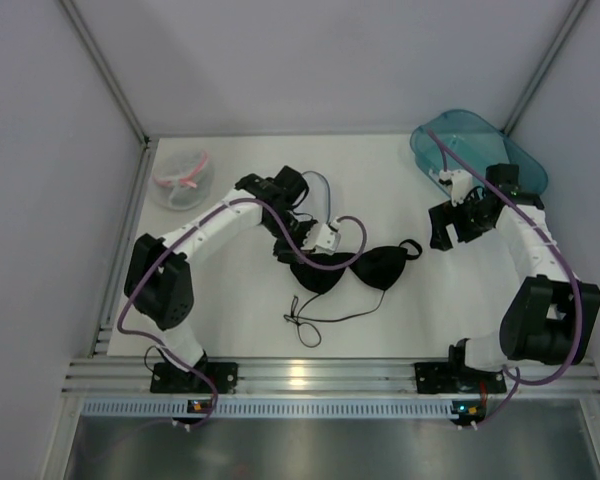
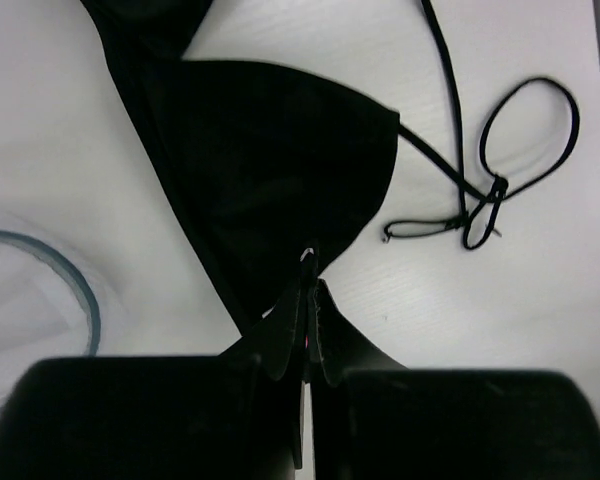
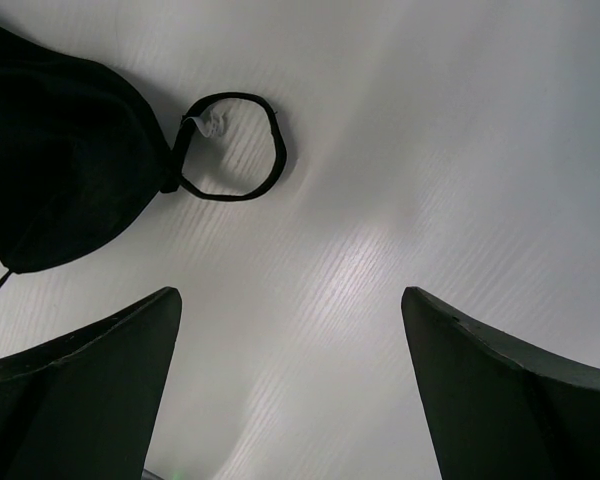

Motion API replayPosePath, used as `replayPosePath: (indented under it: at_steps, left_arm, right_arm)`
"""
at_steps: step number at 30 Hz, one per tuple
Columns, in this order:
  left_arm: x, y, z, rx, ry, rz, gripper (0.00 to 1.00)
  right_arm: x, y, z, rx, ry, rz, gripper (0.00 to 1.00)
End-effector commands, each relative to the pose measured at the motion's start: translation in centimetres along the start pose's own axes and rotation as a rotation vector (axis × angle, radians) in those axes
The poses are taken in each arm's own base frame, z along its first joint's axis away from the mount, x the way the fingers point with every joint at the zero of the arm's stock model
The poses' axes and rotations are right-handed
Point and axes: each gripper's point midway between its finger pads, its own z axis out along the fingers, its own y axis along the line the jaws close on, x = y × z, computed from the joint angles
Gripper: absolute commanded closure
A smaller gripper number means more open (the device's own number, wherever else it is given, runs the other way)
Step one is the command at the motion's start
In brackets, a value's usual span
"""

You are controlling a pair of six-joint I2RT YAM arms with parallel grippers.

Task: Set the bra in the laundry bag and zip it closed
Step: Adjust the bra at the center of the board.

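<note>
The black bra point(image 1: 352, 270) lies flat mid-table, its thin straps trailing toward the front edge. My left gripper point(image 1: 292, 250) is at the bra's left cup. In the left wrist view this gripper point(image 2: 308, 292) is shut, above the edge of the cup point(image 2: 280, 160). The laundry bag point(image 1: 320, 190) lies just behind the left wrist and is mostly hidden by the arm; its thin grey-blue rim point(image 2: 80, 290) shows at the left of the left wrist view. My right gripper point(image 1: 445, 228) hovers open to the right of the bra. Its view point(image 3: 290, 300) shows bare table between the fingers, the other cup point(image 3: 60, 180) up left.
A round mesh bag with a pink rim point(image 1: 180, 178) sits at the back left. A teal plastic bin point(image 1: 475, 145) stands at the back right, just behind the right arm. A loop of strap point(image 3: 230, 150) lies beside the right cup. Grey walls enclose the table.
</note>
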Motion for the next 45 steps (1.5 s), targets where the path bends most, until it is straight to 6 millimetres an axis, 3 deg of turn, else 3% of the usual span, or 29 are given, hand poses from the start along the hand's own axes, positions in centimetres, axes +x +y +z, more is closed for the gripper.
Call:
replayPosePath:
  at_steps: [1, 5, 12, 16, 18, 21, 24, 26, 29, 30, 31, 33, 34, 37, 42, 45]
  left_arm:
    - [-3.6, -0.4, 1.2, 0.08, -0.111, -0.142, 1.0]
    - [-6.2, 1.9, 2.4, 0.113, -0.182, -0.256, 1.0]
    - [-8.6, 3.5, 5.5, 0.144, -0.271, -0.369, 1.0]
    - [-8.4, 4.0, 7.8, 0.128, -0.253, -0.394, 1.0]
    - [-7.7, 3.8, 9.0, 0.133, -0.213, -0.421, 0.94]
    - [-6.3, 3.6, 10.2, 0.138, -0.167, -0.449, 0.78]
    - [-6.0, 3.4, 9.6, 0.113, -0.152, -0.433, 0.68]
    - [-6.6, 3.3, 8.1, 0.079, -0.161, -0.417, 0.6]
    - [-7.2, 3.1, 6.5, 0.043, -0.167, -0.393, 0.55]
    - [-7.8, 3.0, 5.2, 0.015, -0.178, -0.375, 0.54]
    - [-7.9, 2.9, 4.8, 0.006, -0.179, -0.373, 0.54]
    - [-8.1, 2.4, 3.8, -0.014, -0.185, -0.37, 0.53]
    - [-8.2, 2.3, 3.4, -0.021, -0.185, -0.37, 0.53]
    - [-8.5, 1.5, 2.7, -0.026, -0.196, -0.371, 0.53]
    - [-8.3, 0.7, 2.5, -0.017, -0.196, -0.406, 0.52]
    - [-7.5, 0.7, 3.3, -0.013, -0.165, -0.464, 0.54]
  right_arm:
    - [-0.4, -0.3, 0.0, -0.007, -0.025, 0.008, 0.08]
    - [-0.1, -0.1, 0.2, -0.015, -0.018, 0.011, 0.07]
    - [0.5, 0.2, 0.4, -0.026, -0.004, 0.019, 0.07]
    - [0.5, 0.2, 0.4, -0.028, -0.003, 0.02, 0.07]
    - [0.7, 0.3, 0.5, -0.033, 0.005, 0.027, 0.07]
    - [0.9, 0.5, 0.6, -0.044, 0.014, 0.041, 0.08]
    - [1.7, 0.5, 1.2, -0.05, 0.036, 0.057, 0.09]
    - [2.7, 0.2, 2.0, -0.043, 0.069, 0.063, 0.11]
    - [2.9, -1.2, 3.7, -0.013, 0.091, 0.093, 0.21]
    - [2.6, -1.2, 3.9, -0.025, 0.092, 0.109, 0.24]
    - [1.0, -1.7, 3.8, -0.025, 0.061, 0.107, 0.28]
    - [-0.8, -2.0, 3.9, -0.044, 0.021, 0.134, 0.29]
    - [-2.7, -2.6, 3.5, -0.034, -0.025, 0.119, 0.3]
    - [-5.0, -2.8, 3.7, -0.046, -0.029, 0.041, 0.34]
    - [-6.0, -2.0, 6.6, -0.07, 0.065, -0.069, 0.4]
    - [-5.3, -1.9, 7.8, -0.077, 0.121, -0.124, 0.43]
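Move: The left hand, shut on the bra's left strap, has the middle of the left cup about 6 cm to its right, 2 cm back and 11 cm below; the right cup is some 20 cm to its right, about level with it, the grey-rimmed bag 16 cm ahead and 3 cm left. From the right hand the right strap loop lies about 8 cm left, neither ahead nor back, 10 cm down; the teal basin is about 23 cm ahead and 8 cm right. Swing the left gripper some 11 cm to the right across the left cup, still pinching the strap, sinking about 6 cm and turning roughly 25 degrees; open partway there to let go of the strap, then rise about 8 cm, easing back left. Meanwhile dip the open right gripper about 6 cm, then sweep it forward past the strap loop to end 8 cm farther out, partly rising and half closing on nothing. ##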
